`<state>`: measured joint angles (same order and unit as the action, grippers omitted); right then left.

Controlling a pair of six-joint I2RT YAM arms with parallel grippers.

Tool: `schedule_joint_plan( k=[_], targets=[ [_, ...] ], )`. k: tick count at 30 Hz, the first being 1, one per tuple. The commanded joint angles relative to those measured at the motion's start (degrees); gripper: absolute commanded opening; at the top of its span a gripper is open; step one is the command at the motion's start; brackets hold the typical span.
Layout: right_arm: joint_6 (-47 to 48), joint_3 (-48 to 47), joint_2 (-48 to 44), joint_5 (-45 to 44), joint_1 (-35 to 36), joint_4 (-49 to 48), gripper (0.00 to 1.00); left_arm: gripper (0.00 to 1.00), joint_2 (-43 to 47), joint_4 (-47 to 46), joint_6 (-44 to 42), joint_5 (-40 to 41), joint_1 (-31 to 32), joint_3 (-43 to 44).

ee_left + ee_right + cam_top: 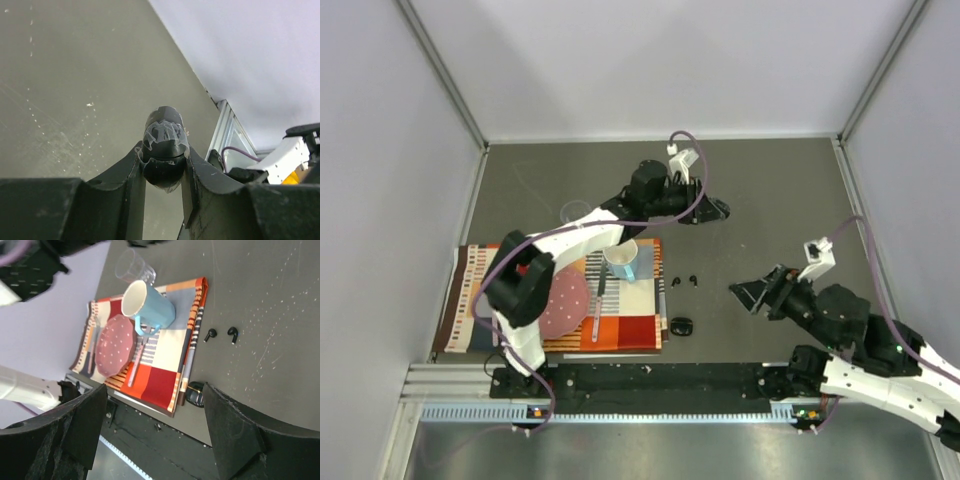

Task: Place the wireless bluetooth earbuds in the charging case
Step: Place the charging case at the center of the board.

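Note:
Two tiny black earbuds (674, 282) (693, 280) lie side by side on the dark table, right of the placemat; the right wrist view shows them too (210, 334) (233, 333). My left gripper (164, 159), reaching over the far middle of the table (713, 210), is shut on a small black cylinder (162, 131) with a crinkled clear film on it. A black case (681, 325) (195, 394) sits by the placemat's near right corner. My right gripper (745, 298) (155, 390) hangs open and empty, right of the earbuds.
A striped placemat (630, 330) holds a blue-and-white mug (623, 262), a pink dotted plate (565, 300) and a piece of cutlery (599, 300). A clear glass (577, 212) stands behind the mat. Walls close in the table on three sides.

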<state>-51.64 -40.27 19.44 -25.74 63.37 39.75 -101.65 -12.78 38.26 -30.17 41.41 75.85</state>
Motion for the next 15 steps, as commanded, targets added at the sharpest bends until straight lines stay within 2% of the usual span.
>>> schedule_joint_plan(
  k=[1, 6, 7, 15],
  targets=[
    [0.4, -0.95, -5.11, -3.26, 0.17, 1.91, 0.77, 0.0, -6.97, 2.57, 4.89, -1.91, -0.36, 7.98],
    [1.98, -2.35, -6.44, -5.2, 0.26, 3.41, 0.77, 0.01, -13.21, 6.44, 5.16, -0.06, 0.25, 10.01],
    [2.59, -2.62, -6.0, -5.29, 0.26, 3.67, 0.77, 0.04, -13.84, 7.32, 4.9, 0.9, 0.43, 10.36],
    [3.03, -3.85, -3.53, -5.81, 0.26, 4.02, 0.78, 0.12, -17.18, 11.81, 3.23, 4.24, 1.13, 8.97]
  ],
)
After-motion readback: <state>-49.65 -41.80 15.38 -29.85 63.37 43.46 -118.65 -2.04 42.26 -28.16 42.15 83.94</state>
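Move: The left hand holds the charging case high over the board. The open spot near the middle it is being taken to lies about 22 cm below, perhaps 1 cm ahead and 2 cm right. The loose earbuds lie about 4 cm left and 1 cm back of this hand; the mug is some 21 cm left, level with it; the other case is about 13 cm back and 5 cm left. From the right hand the spot is about 19 cm ahead, 7 cm left and 22 cm below. Keeping its pinch on the charging case, the left hand sinks about 12 cm towards the open middle of the board, easing a little forward and right at first, while the fingers, pointing mostly rightward, tip some 20 degrees further down. The right hand, open and empty, draws about 2.5 cm to the right and then waits. ##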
